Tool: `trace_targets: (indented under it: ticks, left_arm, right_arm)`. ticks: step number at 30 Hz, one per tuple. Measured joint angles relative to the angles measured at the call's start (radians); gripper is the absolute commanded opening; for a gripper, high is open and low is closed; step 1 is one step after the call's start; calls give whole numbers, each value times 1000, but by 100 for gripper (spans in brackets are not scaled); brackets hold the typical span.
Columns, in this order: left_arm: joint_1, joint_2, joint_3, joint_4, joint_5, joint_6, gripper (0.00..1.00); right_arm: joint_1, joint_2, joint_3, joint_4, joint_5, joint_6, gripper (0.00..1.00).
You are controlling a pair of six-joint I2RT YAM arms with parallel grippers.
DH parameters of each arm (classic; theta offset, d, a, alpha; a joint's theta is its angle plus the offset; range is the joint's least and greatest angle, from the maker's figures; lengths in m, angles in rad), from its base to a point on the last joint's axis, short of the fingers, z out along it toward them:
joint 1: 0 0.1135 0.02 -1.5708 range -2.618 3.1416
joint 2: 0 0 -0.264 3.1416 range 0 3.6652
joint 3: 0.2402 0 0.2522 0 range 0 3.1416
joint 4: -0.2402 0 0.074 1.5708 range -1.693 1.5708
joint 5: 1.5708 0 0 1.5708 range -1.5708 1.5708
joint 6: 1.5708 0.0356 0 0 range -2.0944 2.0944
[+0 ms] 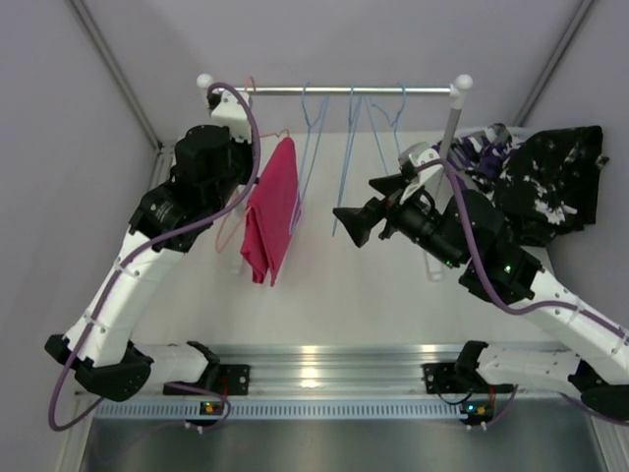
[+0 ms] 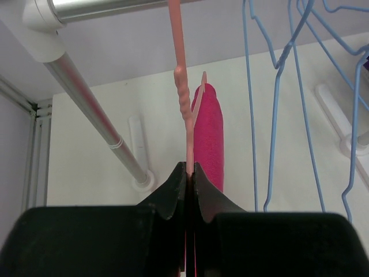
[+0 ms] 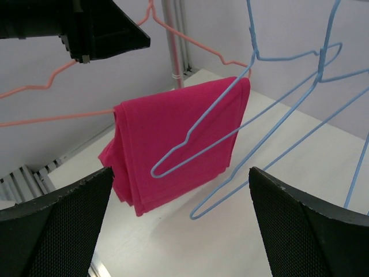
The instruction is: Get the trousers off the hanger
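Observation:
Hot pink trousers [image 1: 272, 211] hang folded over the bar of a pink wire hanger [image 2: 183, 98], which hooks onto the metal rail [image 1: 334, 90]. My left gripper [image 2: 189, 167] is shut on that hanger's wire, just left of the pink trousers [image 2: 209, 133]. My right gripper [image 1: 359, 205] stands wide open in front of the rack's right half. It faces the pink trousers [image 3: 155, 133] with nothing between its fingers. Bare blue hangers [image 3: 219, 105] hang between it and the cloth.
Bare blue wire hangers [image 1: 313, 147] hang along the rail's middle and right. Black trousers with white print [image 1: 550, 177] and a purple camouflage pair [image 1: 486, 147] lie heaped at the back right. The rack's posts [image 1: 452, 123] stand at both rail ends.

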Motion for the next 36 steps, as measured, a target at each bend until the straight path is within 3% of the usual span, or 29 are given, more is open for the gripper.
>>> trace_targets:
  ticks: [4, 13, 22, 36]
  left_arm:
    - [-22, 8, 13, 23, -34, 2, 0]
    - [-119, 75, 19, 58, -158, 21, 0]
    - [-257, 90, 34, 89, -308, 92, 0]
    - [-289, 85, 47, 147, -439, 176, 0]
  right_arm:
    - [66, 41, 47, 6, 38, -19, 99]
    - [191, 301, 96, 13, 81, -38, 99]
    - [200, 378, 137, 19, 84, -38, 99]
    - [204, 460, 198, 57, 85, -72, 99]
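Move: The right hand, open and empty, has the pink trousers about 10 cm ahead, 18 cm to its left and some 10 cm below it. On its way hang two blue hangers: the nearer about 12 cm ahead and 3 cm left of it, the next about 14 cm ahead and 11 cm left. From the left hand, the trousers lie roughly 6 cm ahead, 5 cm right and 22 cm below. The left fingers keep their pinch on the pink hanger's neck and carry it about 5 cm to the right, then ease it up some 3 cm and slightly back left, fingertips tilting up. Meanwhile the wide-open right hand sweeps about 14 cm left and 7 cm down towards the near end of the pink trousers, its fingertips dipping some 10 degrees; it doesn't close. ##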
